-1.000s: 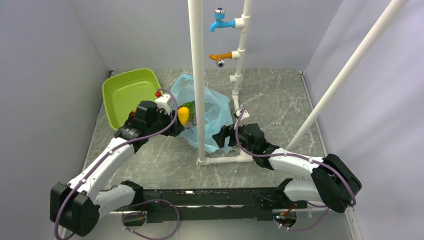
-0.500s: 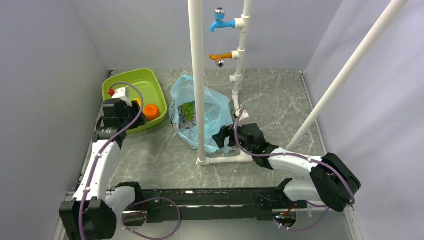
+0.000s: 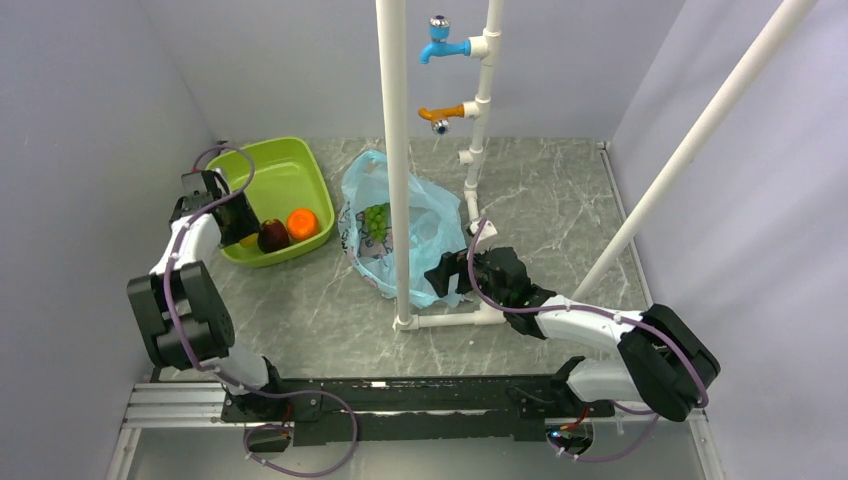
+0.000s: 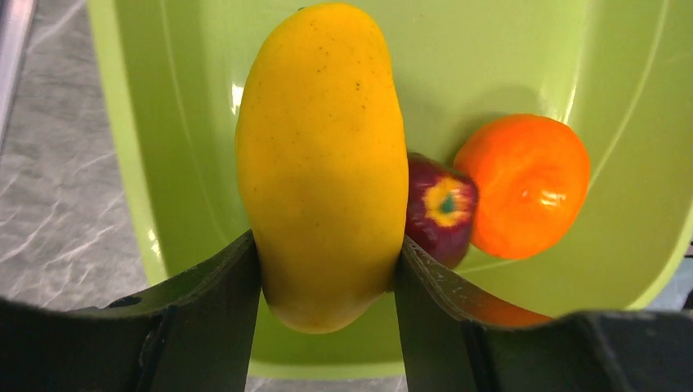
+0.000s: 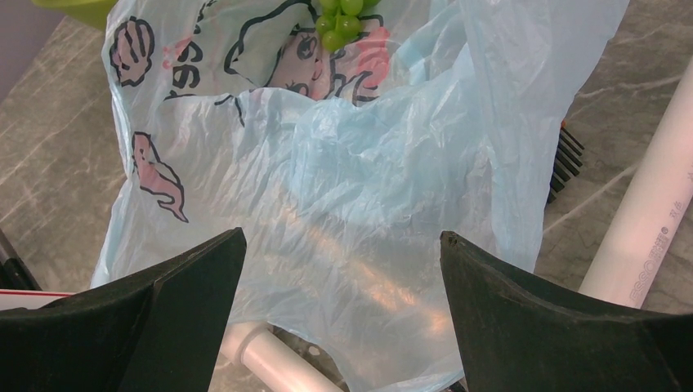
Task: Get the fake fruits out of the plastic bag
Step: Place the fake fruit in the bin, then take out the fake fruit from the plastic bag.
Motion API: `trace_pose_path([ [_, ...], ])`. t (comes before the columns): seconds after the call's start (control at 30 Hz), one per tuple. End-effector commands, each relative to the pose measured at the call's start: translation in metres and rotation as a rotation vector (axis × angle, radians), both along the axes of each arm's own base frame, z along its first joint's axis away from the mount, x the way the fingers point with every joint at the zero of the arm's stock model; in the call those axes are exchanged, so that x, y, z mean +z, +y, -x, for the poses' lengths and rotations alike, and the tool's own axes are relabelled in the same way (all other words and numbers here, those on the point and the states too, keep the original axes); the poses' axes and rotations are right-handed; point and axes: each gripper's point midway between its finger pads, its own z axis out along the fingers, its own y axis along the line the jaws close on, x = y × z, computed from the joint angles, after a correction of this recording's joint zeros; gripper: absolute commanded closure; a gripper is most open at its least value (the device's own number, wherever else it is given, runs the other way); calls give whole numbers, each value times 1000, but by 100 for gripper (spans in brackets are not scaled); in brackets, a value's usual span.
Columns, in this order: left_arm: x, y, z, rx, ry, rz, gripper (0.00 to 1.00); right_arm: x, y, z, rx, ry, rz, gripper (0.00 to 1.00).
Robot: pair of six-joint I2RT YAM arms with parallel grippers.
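Observation:
My left gripper (image 4: pixel 327 241) is shut on the yellow oblong fruit (image 4: pixel 323 155) and holds it over the lime-green tray (image 4: pixel 507 49). In the tray lie the dark red-purple fruit (image 4: pixel 441 208) and the orange fruit (image 4: pixel 523 184). From above, this gripper (image 3: pixel 240 225) sits at the tray's left rim (image 3: pixel 262 152). The light-blue plastic bag (image 3: pixel 425 235) lies mid-table with the green grape bunch (image 3: pixel 376 220) in its mouth. My right gripper (image 3: pixel 445 272) stands open at the bag's near right edge, its jaws wide over the bag's plastic (image 5: pixel 368 163); the grapes (image 5: pixel 342 18) lie beyond.
A white pipe frame stands around the bag: an upright (image 3: pixel 395 150), a base pipe (image 3: pixel 450 320) and a slanted pipe (image 3: pixel 700 130). A blue tap (image 3: pixel 440 48) and an orange tap (image 3: pixel 440 115) hang at the back. A black ridged tool (image 5: pixel 564 159) lies under the bag's right edge.
The left arm has swung left from the bag's mouth to the tray, carrying the yellow fruit. The right arm has stayed still.

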Motion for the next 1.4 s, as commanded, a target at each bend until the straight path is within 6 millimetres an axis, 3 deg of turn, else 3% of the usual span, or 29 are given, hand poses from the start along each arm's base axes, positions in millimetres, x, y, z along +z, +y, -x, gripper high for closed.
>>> trace_pose_path([
  [0.0,-9,0,-7,-23,12,49,56,20,7,-9,4,-60,-34,8],
  [0.43,-18,9,-7,-14,42,55,21,18,11,-9,20,-48,-40,8],
  [0.67,-10,10,-6,-6,19,42,18,16,11,-10,18,-46,-35,8],
  [0.87,8,-3,-3,-16,-61,54,20,16,12,-11,16,-45,-32,8],
  [1.0,22,-23,10,-58,-75,-57,20,15,11,-11,14,-42,-30,8],
  [1.17,45,-65,25,-135,-139,-157,20,18,13,-9,22,-43,-42,8],
  [1.37,64,-142,56,-235,-299,7,21,21,12,-8,23,-42,-49,8],
])
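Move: The left hand still holds the mango over the near-left part of the green bin; the bin floor spot for it is straight below, some 6 cm down. The dark red fruit lies about 5 cm to the right and level with the hand, and the orange roughly 12 cm right and 2 cm ahead, both some 5 cm lower. From the idle right hand, that spot is about 42 cm left, 6 cm ahead and 5 cm down. Lower the left gripper about 3 cm with the mango into the bin, beside the dark red fruit, and open the fingers wider there to let go. Then rise and swing right and slightly back, about 12 cm, towards the plastic bag, tipping the fingers a little upward and turning them some 15 degrees clockwise. ##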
